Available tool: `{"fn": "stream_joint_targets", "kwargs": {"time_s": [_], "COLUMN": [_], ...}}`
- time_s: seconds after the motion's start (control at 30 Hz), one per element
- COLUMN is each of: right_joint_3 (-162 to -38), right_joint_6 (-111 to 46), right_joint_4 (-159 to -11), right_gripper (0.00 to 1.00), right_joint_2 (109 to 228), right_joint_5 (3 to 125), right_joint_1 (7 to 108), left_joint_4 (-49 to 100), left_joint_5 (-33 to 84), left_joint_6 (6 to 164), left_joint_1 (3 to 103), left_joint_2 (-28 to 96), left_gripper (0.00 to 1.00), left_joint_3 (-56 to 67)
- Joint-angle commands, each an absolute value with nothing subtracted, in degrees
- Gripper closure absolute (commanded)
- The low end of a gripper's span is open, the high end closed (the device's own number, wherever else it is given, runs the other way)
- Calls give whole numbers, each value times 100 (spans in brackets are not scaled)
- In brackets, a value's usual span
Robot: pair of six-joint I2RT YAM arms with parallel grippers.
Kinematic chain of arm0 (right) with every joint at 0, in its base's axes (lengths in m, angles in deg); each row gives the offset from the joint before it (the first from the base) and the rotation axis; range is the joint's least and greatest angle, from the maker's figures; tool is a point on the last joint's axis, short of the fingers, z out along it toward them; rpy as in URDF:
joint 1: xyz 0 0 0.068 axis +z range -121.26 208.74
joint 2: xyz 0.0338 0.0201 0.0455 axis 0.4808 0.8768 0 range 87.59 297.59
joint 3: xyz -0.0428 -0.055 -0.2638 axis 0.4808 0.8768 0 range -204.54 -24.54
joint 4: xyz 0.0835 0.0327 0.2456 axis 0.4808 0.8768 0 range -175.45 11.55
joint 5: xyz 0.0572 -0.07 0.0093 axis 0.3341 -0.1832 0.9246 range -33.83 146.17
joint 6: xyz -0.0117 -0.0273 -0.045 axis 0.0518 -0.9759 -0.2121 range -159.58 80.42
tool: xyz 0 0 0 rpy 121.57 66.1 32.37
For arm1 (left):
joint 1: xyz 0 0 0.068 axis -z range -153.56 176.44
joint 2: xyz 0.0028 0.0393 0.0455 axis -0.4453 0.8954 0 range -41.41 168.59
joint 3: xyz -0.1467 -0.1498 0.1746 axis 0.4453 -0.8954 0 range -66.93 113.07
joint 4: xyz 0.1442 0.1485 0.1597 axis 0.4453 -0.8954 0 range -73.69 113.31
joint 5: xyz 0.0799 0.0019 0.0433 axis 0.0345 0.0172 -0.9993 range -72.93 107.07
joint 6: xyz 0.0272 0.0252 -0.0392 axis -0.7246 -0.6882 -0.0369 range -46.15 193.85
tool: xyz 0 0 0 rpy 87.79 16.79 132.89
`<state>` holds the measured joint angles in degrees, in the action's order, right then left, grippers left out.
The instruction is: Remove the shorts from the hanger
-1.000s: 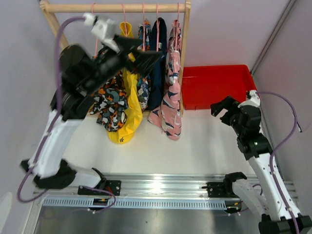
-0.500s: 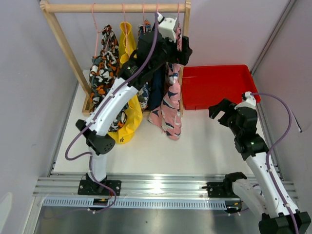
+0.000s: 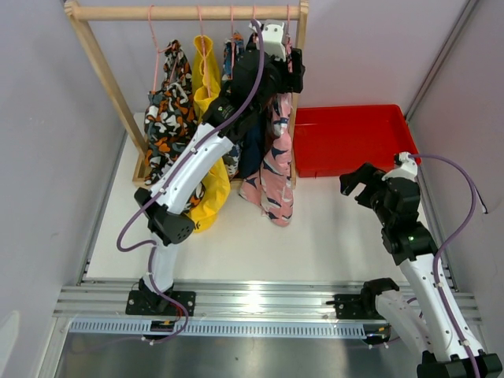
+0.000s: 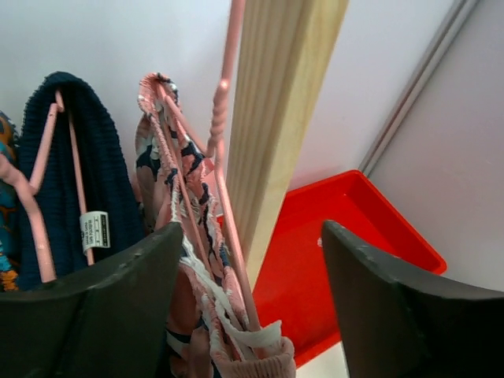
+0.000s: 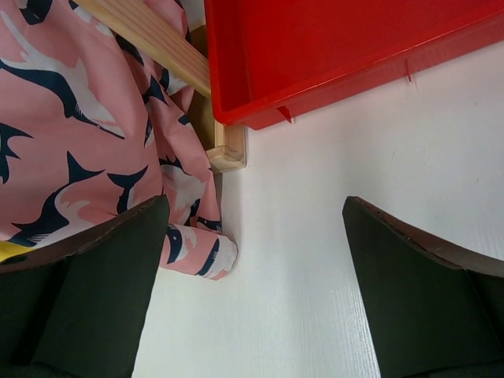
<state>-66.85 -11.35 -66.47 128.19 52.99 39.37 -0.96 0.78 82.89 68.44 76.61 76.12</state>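
Note:
Several shorts hang on pink hangers from a wooden rail (image 3: pixel 189 12): camouflage (image 3: pixel 165 118), yellow (image 3: pixel 208 157), blue-orange print (image 3: pixel 231 55), navy (image 3: pixel 253 134) and pink shorts (image 3: pixel 276 169) at the right end. My left gripper (image 3: pixel 290 72) is raised to the top of the pink shorts. In the left wrist view the gripper (image 4: pixel 252 315) is open, and the pink waistband (image 4: pixel 197 268) and its hanger wire (image 4: pixel 228 197) lie between the fingers, near the left one. My right gripper (image 3: pixel 361 183) hovers open over the table, empty (image 5: pixel 252 299), beside the pink shorts' leg (image 5: pixel 87 142).
A red bin (image 3: pixel 350 138) stands right of the rack. The rack's wooden right post (image 4: pixel 287 102) rises just behind the pink hanger, and its foot (image 5: pixel 227 150) rests on the white table. Grey walls close in on both sides.
My left arm swung from the rack's left side across to the pink shorts' hanger at the right end, and its jaws have narrowed a little. The right arm barely moved.

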Motion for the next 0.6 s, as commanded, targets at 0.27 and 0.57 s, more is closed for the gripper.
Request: {"fn": "stream_joint_targets", "kwargs": {"time_s": [0.27,0.57], "right_joint_3": [-6611,-6559], "right_joint_6": [-1216,-1207], "right_joint_4": [-6813,-6857], "right_gripper": [0,1], "right_joint_2": [12855,12873], "right_joint_5": [5301,5371], "right_joint_1": [3850,3762], "left_joint_4": [11,-42], "left_joint_5": [-350,-402], "left_joint_6": [8176,8193], "left_joint_1": [6731,6626], "left_joint_2": [7821,8067], "left_gripper": [39,68], "left_joint_3": [7730,7827]}}
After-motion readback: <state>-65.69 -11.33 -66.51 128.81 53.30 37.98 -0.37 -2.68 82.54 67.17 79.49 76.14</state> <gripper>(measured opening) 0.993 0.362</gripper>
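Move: The near end of the pink shorts' waistband, stretched over the hanger's front arm, lies about 3 cm ahead of the left hand's open fingers, with no sideways offset, and 4 cm below. The navy shorts hang roughly 6 cm to this hand's left and 8 cm farther out; the rack post stands some 10 cm ahead and 4 cm right. From the right hand the waistband end is about 20 cm ahead, 16 cm left and 18 cm above. The left fingers close to well under half their gap, coming in from both sides of the pink hanger's front arm at the shorts' near waistband end and seeming to pinch the cloth there. To get there the hand eases about 2.5 cm forward, then sinks by as much, drifting 1 cm left and turning some 5 degrees counter-clockwise. ##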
